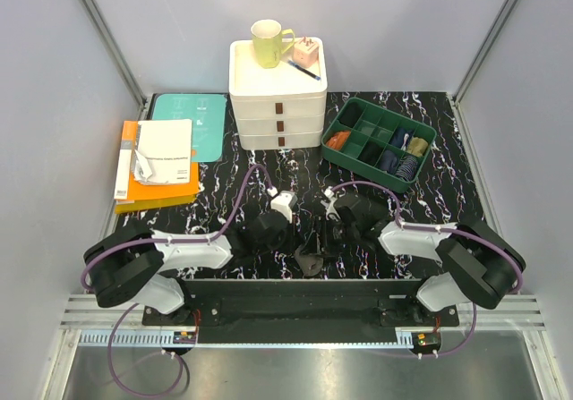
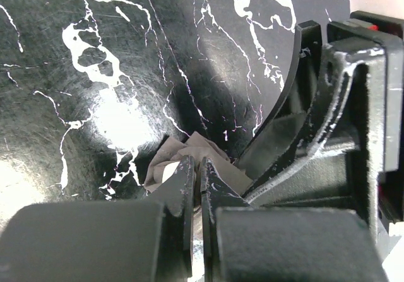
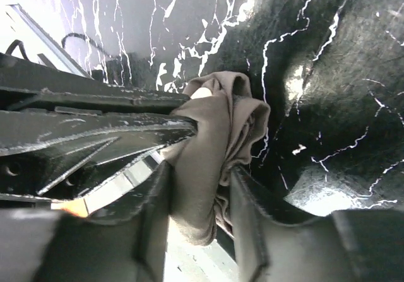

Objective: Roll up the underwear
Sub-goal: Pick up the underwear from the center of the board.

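Note:
The olive-brown underwear (image 1: 311,259) is a bunched bundle on the black marbled mat, near the front edge, between my two arms. In the left wrist view my left gripper (image 2: 197,176) is shut, pinching a fold of this brown cloth (image 2: 218,168). The right gripper's black fingers (image 2: 297,99) stand close on its right. In the right wrist view the underwear (image 3: 211,137) hangs as a thick folded wad between my right gripper's (image 3: 201,206) fingers, which press on it from both sides. Seen from above, the left gripper (image 1: 291,242) and right gripper (image 1: 327,242) meet over the bundle.
A white drawer unit (image 1: 277,105) stands at the back with a yellow-green mug (image 1: 269,42) on top. To its right lies a green divided tray (image 1: 423,134) with small sock bundles. Books and papers (image 1: 157,163) lie at the left.

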Robot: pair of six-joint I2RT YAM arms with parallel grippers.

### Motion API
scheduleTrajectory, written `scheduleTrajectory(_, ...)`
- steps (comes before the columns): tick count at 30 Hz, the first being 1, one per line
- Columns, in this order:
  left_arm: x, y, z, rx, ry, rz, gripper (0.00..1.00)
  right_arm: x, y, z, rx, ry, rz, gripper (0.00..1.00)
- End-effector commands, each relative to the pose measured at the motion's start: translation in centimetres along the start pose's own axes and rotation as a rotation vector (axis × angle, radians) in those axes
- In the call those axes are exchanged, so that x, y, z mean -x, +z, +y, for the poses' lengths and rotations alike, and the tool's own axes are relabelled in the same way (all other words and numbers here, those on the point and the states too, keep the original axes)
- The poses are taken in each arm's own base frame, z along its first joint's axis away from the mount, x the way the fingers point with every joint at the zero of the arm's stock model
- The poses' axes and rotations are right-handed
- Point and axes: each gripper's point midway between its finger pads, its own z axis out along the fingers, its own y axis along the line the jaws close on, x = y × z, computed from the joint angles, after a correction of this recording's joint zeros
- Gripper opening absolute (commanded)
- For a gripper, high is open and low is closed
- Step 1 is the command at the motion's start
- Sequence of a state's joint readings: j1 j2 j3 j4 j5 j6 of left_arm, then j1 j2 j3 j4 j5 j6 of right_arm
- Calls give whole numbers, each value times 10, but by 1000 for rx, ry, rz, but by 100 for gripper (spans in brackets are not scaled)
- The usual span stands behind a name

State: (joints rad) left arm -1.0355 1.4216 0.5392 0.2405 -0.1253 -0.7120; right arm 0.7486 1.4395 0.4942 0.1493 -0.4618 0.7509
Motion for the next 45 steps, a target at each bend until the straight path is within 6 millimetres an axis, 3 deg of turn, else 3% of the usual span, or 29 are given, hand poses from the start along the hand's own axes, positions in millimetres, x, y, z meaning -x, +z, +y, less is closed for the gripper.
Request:
scheduleTrajectory(1, -13, 1, 8, 46, 21, 55, 0, -3, 0, 2, -22, -28, 27, 36)
scheduleTrajectory(6, -3, 1, 7, 76, 19, 45, 1, -1, 0, 6, -12, -21, 31, 0)
scheduleTrajectory(12, 27, -4, 4, 101, -27, 7, 30, 6, -8, 15, -2, -24, -13, 0)
scheduleTrajectory(13, 41, -7, 4, 96, -46, -21, 41, 10, -10, 14, -14, -25, -32, 0)
scheduleTrajectory(15, 57, -17, 2, 69, -65, -51, 49, 17, -21, 19, -17, -30, -66, 0)
scheduleTrajectory(18, 81, -33, 11, 67, -84, -99, 60, 30, -37, 17, -72, -42, -116, 0)
scheduleTrajectory(20, 91, -44, 26, 117, -93, -117, 66, 41, -53, 15, -117, -44, -144, 0)
scheduleTrajectory(21, 106, -55, 32, 130, -113, -154, 68, 49, -59, 12, -149, -56, -169, 0)
scheduleTrajectory(22, 104, -61, 42, 165, -127, -138, 75, 61, -72, 13, -185, -45, -192, 0)
scheduleTrajectory(24, 123, -80, 56, 200, -173, -192, 84, 83, -90, 7, -268, -45, -266, 0)
scheduleTrajectory(25, 123, -88, 63, 226, -185, -192, 88, 99, -103, 13, -293, -40, -305, 0)
scheduleTrajectory(26, 130, -96, 67, 238, -194, -215, 97, 113, -114, 8, -327, -21, -350, 0)
scheduleTrajectory(30, 159, -135, 79, 270, -199, -308, 99, 176, -148, 0, -461, 17, -522, 0)
scheduleTrajectory(33, 167, -151, 85, 294, -169, -307, 99, 222, -166, -4, -552, 38, -627, 0)
scheduleTrajectory(34, 164, -154, 88, 308, -163, -292, 99, 240, -169, -3, -574, 43, -660, 0)
scheduleTrajectory(40, 169, -165, 94, 323, -126, -275, 99, 305, -187, -23, -699, 136, -790, 0)
scheduleTrajectory(45, 178, -168, 91, 303, -100, -272, 99, 338, -177, -39, -713, 210, -812, 0)
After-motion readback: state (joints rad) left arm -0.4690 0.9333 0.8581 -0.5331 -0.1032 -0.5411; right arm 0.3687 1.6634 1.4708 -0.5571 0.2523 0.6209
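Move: The rolled grey-brown underwear sits between the right hand's part-open fingers, its middle some 3 cm left of that hand, 1 cm back and 1 cm lower. From the left hand, shut at the cloth's edge, it lies about 4 cm right, 3 cm back and 2 cm down. The green organizer's middle is roughly 33 cm ahead of the right hand and 21 cm right; its orange roll is 32 ahead, 8 right, and its front black roll 30 ahead, 18 right. Staying in place at first, the right hand shuts its fingers firmly on the rolled underwear, then lifts and sweeps it forward nearly 30 cm, rising about 16 and going 14 right towards the organizer, the wrist turning clockwise. The left hand opens wide, lets go of the cloth and backs off left, up and a little forward, turning counter-clockwise. ##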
